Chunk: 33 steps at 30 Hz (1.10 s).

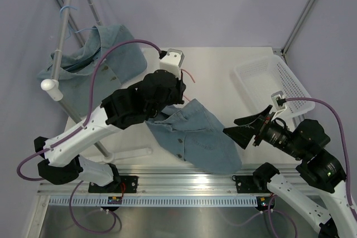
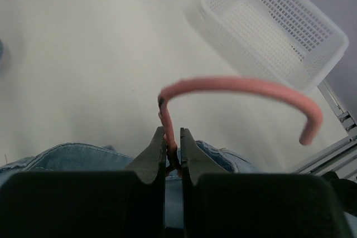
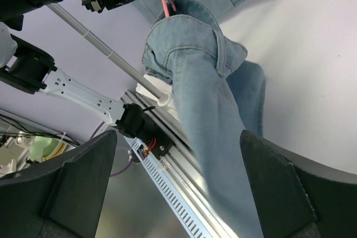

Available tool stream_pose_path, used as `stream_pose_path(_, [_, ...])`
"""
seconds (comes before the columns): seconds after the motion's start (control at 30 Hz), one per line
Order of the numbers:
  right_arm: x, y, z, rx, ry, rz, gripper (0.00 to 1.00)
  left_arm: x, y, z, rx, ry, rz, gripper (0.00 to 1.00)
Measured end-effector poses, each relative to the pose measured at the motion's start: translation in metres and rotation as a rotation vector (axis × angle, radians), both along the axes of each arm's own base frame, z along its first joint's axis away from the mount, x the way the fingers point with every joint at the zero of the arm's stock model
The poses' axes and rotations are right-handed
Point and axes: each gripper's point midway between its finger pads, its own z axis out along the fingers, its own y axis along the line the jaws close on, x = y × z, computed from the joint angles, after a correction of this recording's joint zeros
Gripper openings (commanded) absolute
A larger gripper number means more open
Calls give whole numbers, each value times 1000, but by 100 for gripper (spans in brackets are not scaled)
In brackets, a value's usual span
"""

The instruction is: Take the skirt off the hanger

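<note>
The denim skirt [image 1: 195,135] hangs from a pink hanger [image 2: 240,86] above the white table. My left gripper [image 2: 172,132] is shut on the hanger's neck just below the hook, and the skirt's waistband [image 2: 72,157] shows under its fingers. In the top view the left gripper [image 1: 177,90] sits at the skirt's upper end. My right gripper [image 1: 230,126] is open at the skirt's right edge. In the right wrist view the skirt [image 3: 195,82] hangs down between the widely spread fingers [image 3: 72,188] without being pinched.
A second denim garment [image 1: 89,62] hangs on the rack pole [image 1: 64,32] at the back left. A white perforated basket [image 1: 273,82] stands at the table's right side. An aluminium rail [image 1: 184,185] runs along the near edge.
</note>
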Motion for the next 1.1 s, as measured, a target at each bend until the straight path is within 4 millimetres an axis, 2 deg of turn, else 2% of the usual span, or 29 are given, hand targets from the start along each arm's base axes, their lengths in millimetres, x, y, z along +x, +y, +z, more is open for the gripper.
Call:
stream_pose_path(0.33, [-1,-2,-9,-16,40,-12,99,-2,13,23,25,-11,8,0])
stream_pose_path(0.6, [15,7,-45,-107,113,-11,99,-4,21,45,17,-32,9,0])
stream_pose_path(0.77, [19,7,-61,-149,122,-13,88,-5,29,55,16,-43,14,0])
stream_pose_path(0.8, [20,7,-62,-154,120,-13,78,-5,30,56,14,-44,15,0])
stream_pose_path(0.87, [21,7,-64,-163,114,-14,70,-5,32,58,14,-45,18,0])
stream_pose_path(1.1, [28,5,-71,-183,119,-42,72,-6,34,56,28,-38,15,0])
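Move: I have the pink hanger's neck in my left fingers. The skirt hangs from it, middle about 16 cm below that hand, 5 cm right and 2 cm back. From my open right hand the skirt's loose hem end lies roughly 12 cm below, 2 cm back and 1 cm left; the hanger is 15 cm left, 11 cm ahead and slightly lower. The other denim garment hangs some 20 cm ahead of my left hand, 30 cm left and 10 cm lower. Keeping the hanger pinched, I lift my left hand about 5.5 cm while easing it some 3.5 cm left, carrying the skirt along. After a short pause my empty right hand sinks about 7 cm beside the skirt's loose side, reaching a little forward and tipping its fingers down some 10 degrees; late on, the wide-open fingers draw partly together without shutting on the cloth. ##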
